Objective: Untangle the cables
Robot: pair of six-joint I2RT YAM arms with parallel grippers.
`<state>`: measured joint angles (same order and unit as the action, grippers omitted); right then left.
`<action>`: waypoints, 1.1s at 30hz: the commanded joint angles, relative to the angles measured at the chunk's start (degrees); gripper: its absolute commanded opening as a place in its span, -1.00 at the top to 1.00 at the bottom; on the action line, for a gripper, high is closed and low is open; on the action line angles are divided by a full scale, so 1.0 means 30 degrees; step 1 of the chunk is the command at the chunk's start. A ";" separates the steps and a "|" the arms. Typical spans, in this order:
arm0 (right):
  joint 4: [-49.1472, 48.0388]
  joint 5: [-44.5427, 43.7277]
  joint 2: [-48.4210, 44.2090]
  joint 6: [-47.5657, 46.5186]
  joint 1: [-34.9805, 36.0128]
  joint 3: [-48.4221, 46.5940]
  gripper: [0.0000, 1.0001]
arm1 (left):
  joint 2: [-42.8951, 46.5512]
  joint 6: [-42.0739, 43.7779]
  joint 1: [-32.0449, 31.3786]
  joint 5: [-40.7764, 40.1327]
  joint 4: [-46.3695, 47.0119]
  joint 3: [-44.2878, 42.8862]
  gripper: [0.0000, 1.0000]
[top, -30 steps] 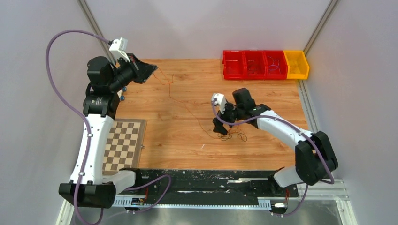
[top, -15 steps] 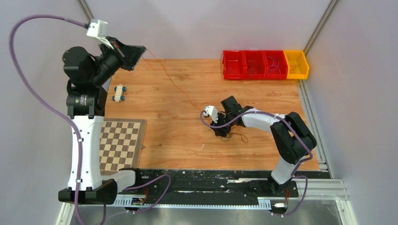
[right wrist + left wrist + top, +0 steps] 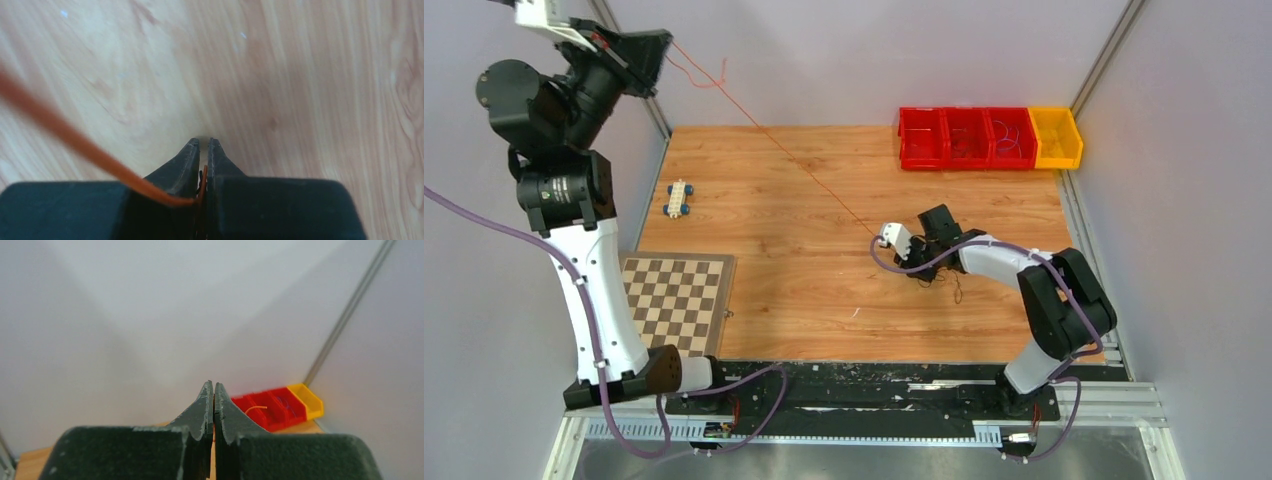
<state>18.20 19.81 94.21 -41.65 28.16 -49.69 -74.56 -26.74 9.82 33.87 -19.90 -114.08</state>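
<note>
The cables are an orange wire (image 3: 809, 175) and a dark wire whose tail (image 3: 957, 290) lies on the wooden table. The orange wire runs in a straight, taut line from my left gripper (image 3: 652, 48), held high at the far left, down to my right gripper (image 3: 916, 272) on the table. In the left wrist view, my left gripper (image 3: 213, 386) is shut with a sliver of orange between its jaws, and a loose orange end (image 3: 256, 408) curls beside it. My right gripper (image 3: 203, 143) is shut on the orange wire (image 3: 75, 142) and a dark strand.
A row of red bins (image 3: 967, 138) and a yellow bin (image 3: 1058, 138) stand at the far right of the table. A checkerboard (image 3: 679, 303) lies at the near left. A small blue-and-white toy (image 3: 680, 198) lies beyond it. Walls close in on both sides.
My left arm has risen up and to the left, drawing the orange wire taut. My right gripper has closed on the tangle and shifted slightly right.
</note>
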 commanded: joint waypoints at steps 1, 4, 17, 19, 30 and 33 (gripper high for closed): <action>0.2051 -0.1649 -0.0170 -0.1245 -0.1790 0.0986 0.78 | -0.1039 -0.1411 0.2218 -0.1795 0.1834 -0.3524 1.00; 0.2561 -0.1336 -0.0283 -0.1693 -0.3048 0.1037 0.76 | -0.1741 -0.2952 0.3408 -0.1559 0.2495 -0.4765 1.00; 0.4227 -0.0231 0.0294 -0.2495 -0.6513 0.0396 0.61 | -0.2640 -0.4714 0.5582 -0.1297 0.3954 -0.4741 1.00; 0.5073 0.0983 0.0113 -0.2184 -0.6517 -0.0238 0.52 | -0.2924 -0.6043 0.5611 0.0569 0.5778 -0.3980 1.00; 0.6799 0.5487 0.0355 0.1182 -0.3699 -0.4244 0.44 | -0.2082 -0.9436 0.3541 0.4472 1.0669 -0.1935 1.00; 0.6825 0.6764 -0.0271 0.2805 -0.3279 -0.5818 -0.08 | -0.2070 -1.0071 0.2838 0.4979 1.1702 -0.2007 1.00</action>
<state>37.60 32.05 95.55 -39.46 16.69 -60.58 -82.39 -52.47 20.18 45.17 7.11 -117.82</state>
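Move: The right fingers already pinch a strand at table height. The middle of the dark cable's loops lies about 5 cm to that hand's right, 2 cm back and 1 cm below, while the white scrap is roughly 10 cm to its left, 8 cm back and 1 cm below. From the left gripper, high up with the taut orange cable, the dark cable is some 38 cm to the right, 6 cm back and 60 cm below. Keep the left gripper shut on the orange cable and pull it left and up, about 9 and 7 cm, away from the dark cable, then swing it back right. Meanwhile drag the dark cable right along the table with the right gripper, some 10 cm and slightly forward, then open, let go, and come back left about 7 cm while rising 4. ##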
